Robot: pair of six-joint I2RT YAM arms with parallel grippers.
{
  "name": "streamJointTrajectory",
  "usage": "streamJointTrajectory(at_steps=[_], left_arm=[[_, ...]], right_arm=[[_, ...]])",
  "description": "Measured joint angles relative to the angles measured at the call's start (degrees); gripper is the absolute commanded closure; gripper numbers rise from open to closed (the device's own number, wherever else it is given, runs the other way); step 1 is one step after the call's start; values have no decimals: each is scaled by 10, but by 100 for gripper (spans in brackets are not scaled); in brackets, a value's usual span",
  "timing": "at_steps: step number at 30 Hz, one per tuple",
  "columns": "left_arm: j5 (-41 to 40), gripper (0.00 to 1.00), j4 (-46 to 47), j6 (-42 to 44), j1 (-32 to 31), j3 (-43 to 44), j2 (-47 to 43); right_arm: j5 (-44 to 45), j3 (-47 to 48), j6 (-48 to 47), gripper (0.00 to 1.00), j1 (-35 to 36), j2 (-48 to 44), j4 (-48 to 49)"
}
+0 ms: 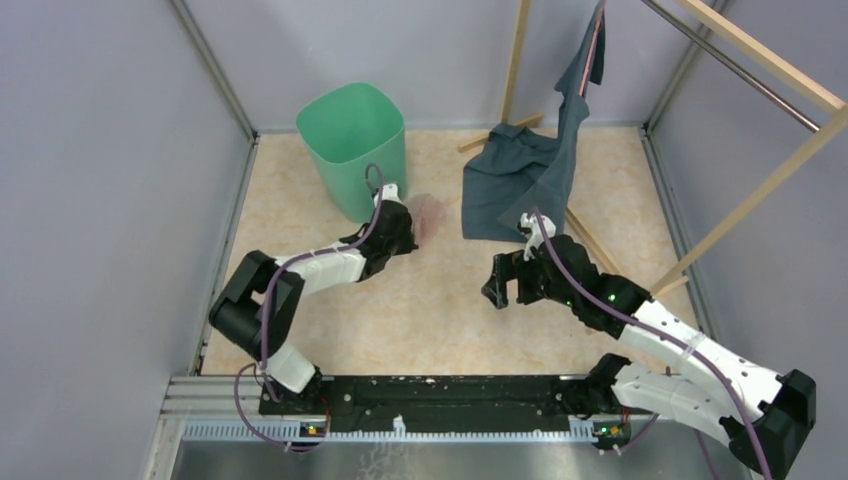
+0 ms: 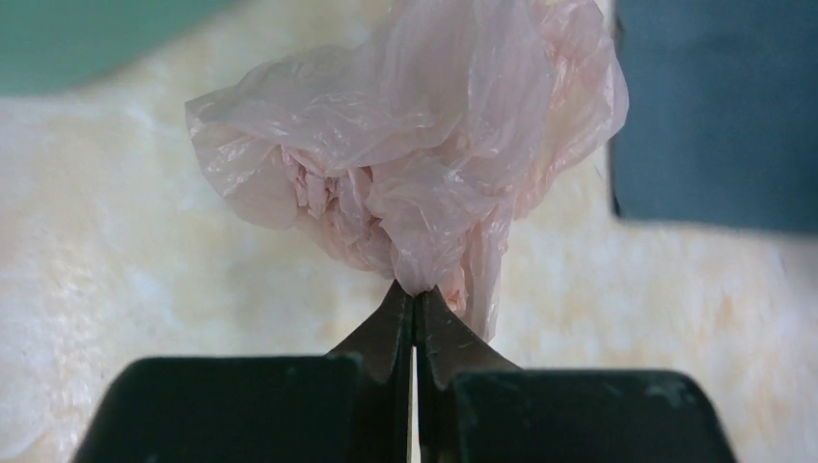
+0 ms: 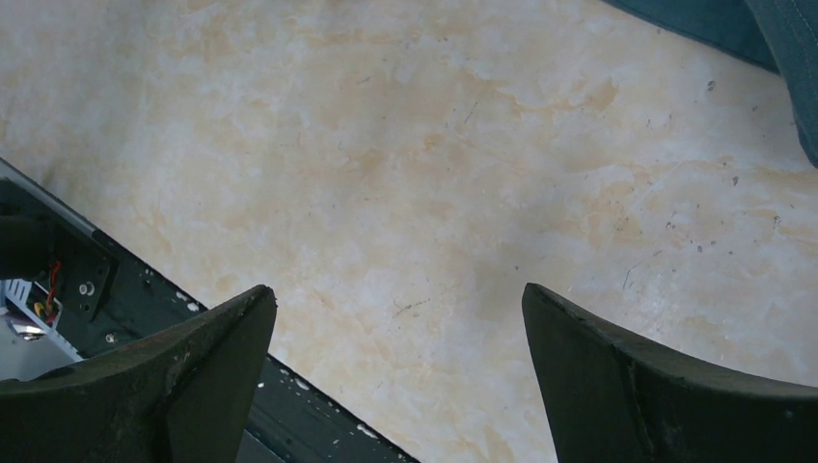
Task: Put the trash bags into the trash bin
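The crumpled pale-pink trash bag (image 2: 415,154) lies on the marbled floor just right of the mint-green trash bin (image 1: 352,146). My left gripper (image 2: 416,294) is shut on the bag's near fold, its fingertips pinching the film; from above the same gripper (image 1: 400,225) sits at the bin's front right corner with the bag (image 1: 428,214) beyond it. My right gripper (image 3: 397,299) is open over bare floor with nothing between its fingers; in the top view it (image 1: 507,285) hangs mid-floor, right of the bag.
A dark blue-grey garment (image 1: 520,175) hangs from a wooden rack (image 1: 760,60) at the back right and spreads on the floor beside the bag. Grey walls enclose the floor. The black base rail (image 1: 440,400) runs along the near edge.
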Motion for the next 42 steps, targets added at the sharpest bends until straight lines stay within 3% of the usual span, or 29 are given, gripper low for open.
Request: streamJointTrajectory(at_steps=[3,7,9,16,19,24,29,32,38,40,42], left_arm=[[96,100,-1,39,-1,-46,-64],[227,100,-30,72,-1,-100,-169],[290,100,-37,80,-1,-129,-225],[434,100,-50,70,-1,-228,-369],[473,100,-43,55,-1,-254,-401],[507,100,-27,32,-1,-270,-415],[527,100,-7,16,-1,-276,-427],[519,100,-16,15,-1,-276,-448],[430,100,-97,19,-1,-268,-493],[410,93,-120,19,-1,-264,-501],[399,78,-136,20,-1,-261,-508]], right_arm=[[1,0,0,3,0,8,1],[-4,0,2,14,0,34,16],[-13,0,8,15,0,51,33],[-130,-24,66,14,-37,121,153],[-176,-35,100,19,-42,146,214],[-242,-69,167,31,-43,158,330],[-259,-75,200,77,-42,180,388],[-247,-74,189,100,-42,183,362],[-155,-75,134,100,-43,116,236],[-146,-75,122,100,-43,87,222],[-145,-75,116,100,-43,70,219]])
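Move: The left fingers already pinch the trash bag. The open right gripper it is taken to is about 19 cm back, 18 right and 9 above that hand; the trash bin's middle is some 11 ahead, 13 left and 6 above, the dark cloth's 10 ahead, 22 right and 5 below. From the right hand, the bag lies roughly 23 cm ahead, 16 left and 11 below, the cloth 29 ahead, 4 right and 14 below. Back from beside the bin goes the left hand, about 20 cm and rising some 7, keeping its pinch on the bag and swinging clockwise to bring it before the right gripper. The right hand reaches left nearly 10 cm with a slight dip, rolling its left side up, shuts its fingers on the bag, then draws back right about half that way. ##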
